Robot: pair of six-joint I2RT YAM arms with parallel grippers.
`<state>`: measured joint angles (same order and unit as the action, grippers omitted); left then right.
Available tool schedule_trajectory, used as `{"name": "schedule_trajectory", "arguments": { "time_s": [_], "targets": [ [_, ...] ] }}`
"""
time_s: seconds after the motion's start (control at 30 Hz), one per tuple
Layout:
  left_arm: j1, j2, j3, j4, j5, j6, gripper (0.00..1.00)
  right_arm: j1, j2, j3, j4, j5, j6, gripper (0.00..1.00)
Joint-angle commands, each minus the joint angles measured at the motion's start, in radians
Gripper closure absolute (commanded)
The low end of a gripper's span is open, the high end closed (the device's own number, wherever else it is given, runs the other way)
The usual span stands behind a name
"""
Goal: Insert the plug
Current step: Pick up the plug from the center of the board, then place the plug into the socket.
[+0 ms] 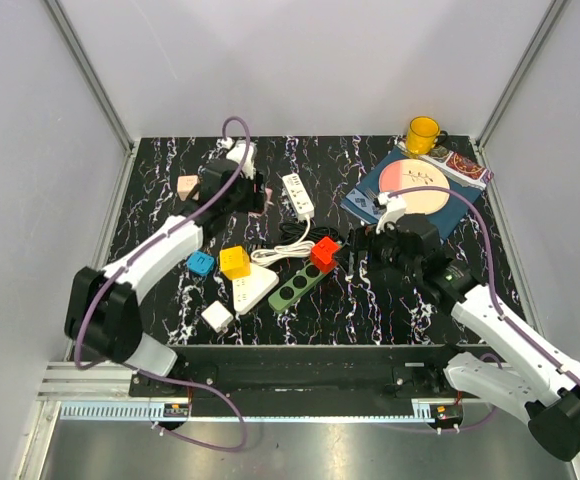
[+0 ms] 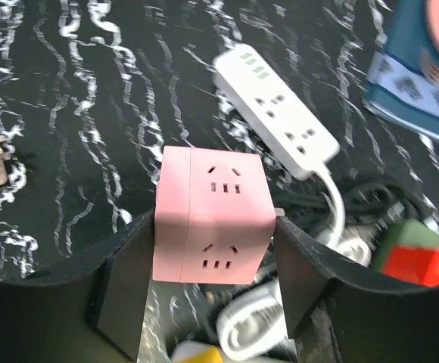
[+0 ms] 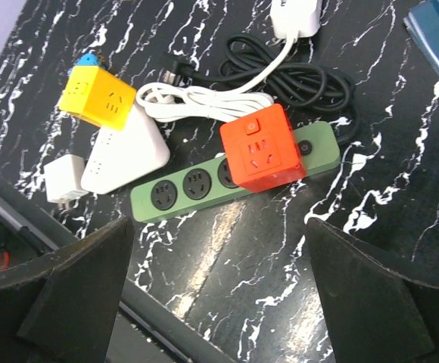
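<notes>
In the left wrist view a pink cube plug [image 2: 213, 215] with socket faces sits between the fingers of my left gripper [image 2: 216, 231]. Both pads press its sides, and a metal prong shows at its right edge. From above, the left gripper [image 1: 245, 192] hangs at the back left and hides the cube. A white power strip [image 2: 276, 110] [image 1: 298, 196] lies just beyond it. The green power strip [image 1: 300, 288] [image 3: 204, 185] lies mid-table with a red cube [image 3: 263, 155] plugged into one end. My right gripper [image 3: 219, 287] [image 1: 365, 245] stands wide open over bare table near it, holding nothing.
A yellow cube [image 1: 235, 262], a blue cube [image 1: 201, 263], a white triangular strip [image 1: 253, 290] and a small white adapter [image 1: 217, 317] sit front left. Coiled black and white cables [image 3: 280, 76] lie behind the green strip. A plate [image 1: 415, 185] and a yellow mug [image 1: 422, 134] stand back right.
</notes>
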<state>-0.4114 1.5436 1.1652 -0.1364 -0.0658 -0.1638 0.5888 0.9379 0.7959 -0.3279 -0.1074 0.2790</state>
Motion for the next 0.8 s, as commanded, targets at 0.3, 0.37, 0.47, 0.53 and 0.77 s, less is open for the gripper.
{"name": "schedule_trajectory", "arguments": {
  "time_s": [0.3, 0.37, 0.47, 0.53, 0.77],
  "targets": [
    [-0.421, -0.365, -0.262, 0.000, -0.083, 0.149, 1.00, -0.003, -0.116, 0.019, -0.066, -0.026, 0.141, 0.00],
    [-0.498, -0.381, -0.297, 0.003, -0.114, 0.149, 1.00, -0.001, -0.140, 0.016, -0.105, 0.015, 0.132, 0.00],
    [-0.593, -0.372, -0.344, 0.059, -0.126, 0.126, 1.00, -0.001, -0.162, 0.008, -0.146, 0.060, 0.127, 0.00],
    [-0.665, -0.352, -0.360, 0.093, -0.137, 0.113, 1.00, -0.003, -0.166, 0.005, -0.163, 0.074, 0.129, 0.00],
    [-0.791, -0.188, -0.354, 0.265, -0.124, 0.070, 1.00, -0.001, -0.165, 0.014, -0.192, 0.100, 0.124, 0.00]
  ]
}}
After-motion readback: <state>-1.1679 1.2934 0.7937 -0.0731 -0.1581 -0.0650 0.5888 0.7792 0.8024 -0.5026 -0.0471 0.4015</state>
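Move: The green power strip lies about 13 cm back, 13 cm right and 13 cm below the left hand, which already holds the pink plug. The red plug stands on it, 9 cm back and 17 right of that hand; the yellow plug is 11 cm back, 5 left, and the white power strip 10 cm ahead, 11 right. From the open right hand, the pink plug is some 17 cm ahead, 23 left and 2 below; the green strip is 4 cm ahead, 10 left. The pink plug, still pinched by the left hand, sweeps back and to the right across the near half of the green strip, about 30 cm in all, towards the right gripper; it rises slightly, then sinks to end some 5 cm lower, while the wrist turns about 40 degrees clockwise. The right hand stays wide open, easing up and back, then rightward, about 4 cm overall. ##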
